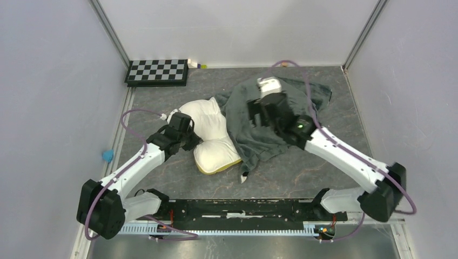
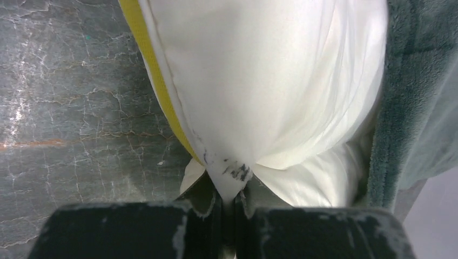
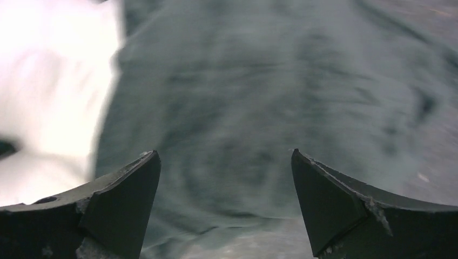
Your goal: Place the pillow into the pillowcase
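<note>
The cream-white pillow (image 1: 211,135) with its yellow edge band (image 2: 156,81) lies left of centre, its right part tucked under the pillowcase (image 1: 254,137). The pillowcase shows its plain dark grey-green plush face, spread toward the back right. My left gripper (image 1: 190,136) is shut on a pinched fold of the pillow (image 2: 232,172) at its left side. My right gripper (image 3: 226,162) hovers over the pillowcase (image 3: 259,97) with its fingers wide apart and nothing between them; the pillow (image 3: 48,91) shows at the left of that view.
A black-and-white checkerboard (image 1: 157,71) lies at the back left, with a small white and yellow item (image 1: 195,65) beside it. A blue scrap (image 1: 108,156) sits by the left wall. Grey walls enclose the marbled table (image 1: 335,108).
</note>
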Controlling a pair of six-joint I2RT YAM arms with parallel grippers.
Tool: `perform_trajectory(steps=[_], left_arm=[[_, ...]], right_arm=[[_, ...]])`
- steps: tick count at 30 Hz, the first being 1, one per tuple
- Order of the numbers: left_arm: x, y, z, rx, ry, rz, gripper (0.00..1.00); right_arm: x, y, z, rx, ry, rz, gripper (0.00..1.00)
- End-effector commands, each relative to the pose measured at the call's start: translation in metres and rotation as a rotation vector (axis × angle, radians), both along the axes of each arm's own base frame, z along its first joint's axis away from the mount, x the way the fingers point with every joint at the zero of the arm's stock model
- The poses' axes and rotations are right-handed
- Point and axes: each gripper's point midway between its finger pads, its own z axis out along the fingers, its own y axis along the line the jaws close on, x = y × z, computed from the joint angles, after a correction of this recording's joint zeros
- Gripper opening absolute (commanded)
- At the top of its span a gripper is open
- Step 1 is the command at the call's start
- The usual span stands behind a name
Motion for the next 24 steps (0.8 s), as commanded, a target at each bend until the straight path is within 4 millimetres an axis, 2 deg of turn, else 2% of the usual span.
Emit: perform_trajectory(steps=[1, 4, 6, 12, 15, 19, 24], left_arm=[[0.010, 0.005, 0.023, -0.049, -0.072, 0.034, 0.02], [0.009, 0.006, 0.032, -0.050, -0.090, 0.026, 0.02], [0.009, 0.006, 0.039, -0.046, -0.104, 0.016, 0.02], [0.010, 0.008, 0.075, -0.046, -0.166, -0.008, 0.02], [0.009, 0.007, 0.088, -0.045, -0.187, -0.023, 0.02], [0.008, 0.010, 0.099, -0.037, -0.207, -0.026, 0.02], [0.008, 0.011, 0.106, -0.034, -0.219, -0.032, 0.02]], right_arm=[[0.023, -0.099, -0.010, -0.110, -0.030, -0.261, 0.97], [0.034, -0.135, -0.035, -0.140, 0.002, -0.328, 0.94], [0.040, -0.146, -0.052, -0.161, 0.024, -0.327, 0.92], [0.053, -0.142, -0.096, -0.188, 0.101, -0.283, 0.92], [0.062, -0.133, -0.108, -0.186, 0.122, -0.260, 0.86], [0.067, -0.130, -0.103, -0.168, 0.122, -0.278, 0.54], [0.075, -0.127, -0.073, -0.155, 0.082, -0.278, 0.10]])
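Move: The stretch of pillowcase the empty right hand will pinch lies about 14 cm to its right, 5 cm ahead and 13 cm below. The pillowcase edge beside the pillow is some 7 cm to this hand's left, 3 cm back and 14 cm down; the pillow's middle is roughly 12 cm left and 2 cm back, 16 cm down. From the left hand, already gripping the pillow, that edge is about 10 cm right and 1 cm ahead; the stretch to pinch is 28 cm right, 9 cm ahead, about level in height. Rightward and a little forward at first, quickly, then down onto the grey pillowcase, the right hand travels about 14 cm right and 12 cm down, turning some 15 degrees clockwise and tipping slightly further down. There its wide-open fingers close and pinch up the cloth. The left hand keeps its pinch on the pillow and raises it about 7 cm. ##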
